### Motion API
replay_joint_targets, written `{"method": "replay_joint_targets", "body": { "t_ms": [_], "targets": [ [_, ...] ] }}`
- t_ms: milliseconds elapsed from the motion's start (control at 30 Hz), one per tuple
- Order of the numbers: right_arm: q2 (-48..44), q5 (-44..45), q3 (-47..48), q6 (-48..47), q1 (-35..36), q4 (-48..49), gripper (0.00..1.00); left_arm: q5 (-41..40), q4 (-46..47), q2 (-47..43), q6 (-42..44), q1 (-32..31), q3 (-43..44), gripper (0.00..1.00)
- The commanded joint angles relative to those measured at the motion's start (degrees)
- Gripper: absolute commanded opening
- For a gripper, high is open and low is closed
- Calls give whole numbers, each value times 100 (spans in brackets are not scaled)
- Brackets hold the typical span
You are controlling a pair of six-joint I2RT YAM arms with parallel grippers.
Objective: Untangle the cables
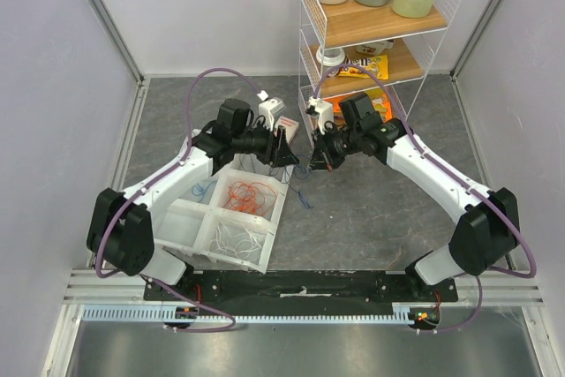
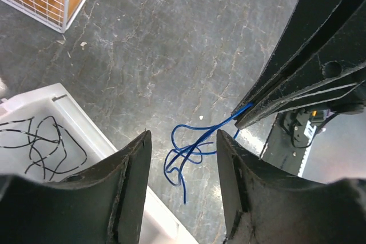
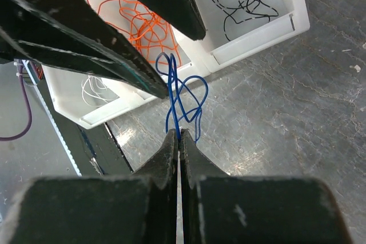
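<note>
A thin blue cable (image 3: 183,98) hangs in loose loops above the grey tabletop, and my right gripper (image 3: 179,132) is shut on its end. In the left wrist view the same blue cable (image 2: 186,152) dangles between the fingers of my left gripper (image 2: 183,135), which is open and does not touch it. From above, both grippers meet beside the white tray (image 1: 274,218), the left gripper (image 1: 290,154) facing the right gripper (image 1: 311,162). The tray's compartments hold orange cables (image 1: 247,196), white cables (image 1: 234,237) and black cables (image 2: 40,141).
A white wire shelf (image 1: 371,33) with bottles and snack packs stands at the back right. A small white-and-red box (image 1: 284,123) lies behind the tray. Purple hoses (image 1: 212,77) arc over the arms. Grey walls close in both sides.
</note>
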Motion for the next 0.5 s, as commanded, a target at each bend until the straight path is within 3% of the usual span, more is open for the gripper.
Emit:
{"method": "replay_joint_targets", "body": {
  "t_ms": [0,133,300,467],
  "targets": [
    [44,-89,321,-178,20,-96,0,-209,-64,98,610,-67,311,54],
    [44,-81,330,-169,20,-105,0,-113,-90,186,575,-85,372,46],
    [35,68,347,-143,20,-88,0,-419,-239,64,619,-93,442,15],
    [-61,1303,286,112,20,-88,1,-386,-617,-103,821,-93,723,2]
  ]
}}
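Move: The blue cable hangs from the shut right fingertips; the strand to take already runs between the open left fingers, about 1 cm back of and 1 cm below the left hand point. From the left hand, the right fingertips are some 5 cm to the right and 2 cm back, the black-cable compartment roughly 5 cm ahead, 8 left and 13 down. From the right hand, that strand is about 5 cm left and 1 cm ahead. Shut the left gripper from a bit over half open to nearly closed, pinching the blue strand between its fingertips just off the right gripper's tips. Hold the left hand almost in place, easing forward only about 1 cm with barely any wrist turn. Keep the right fingers shut on their end of the cable. ##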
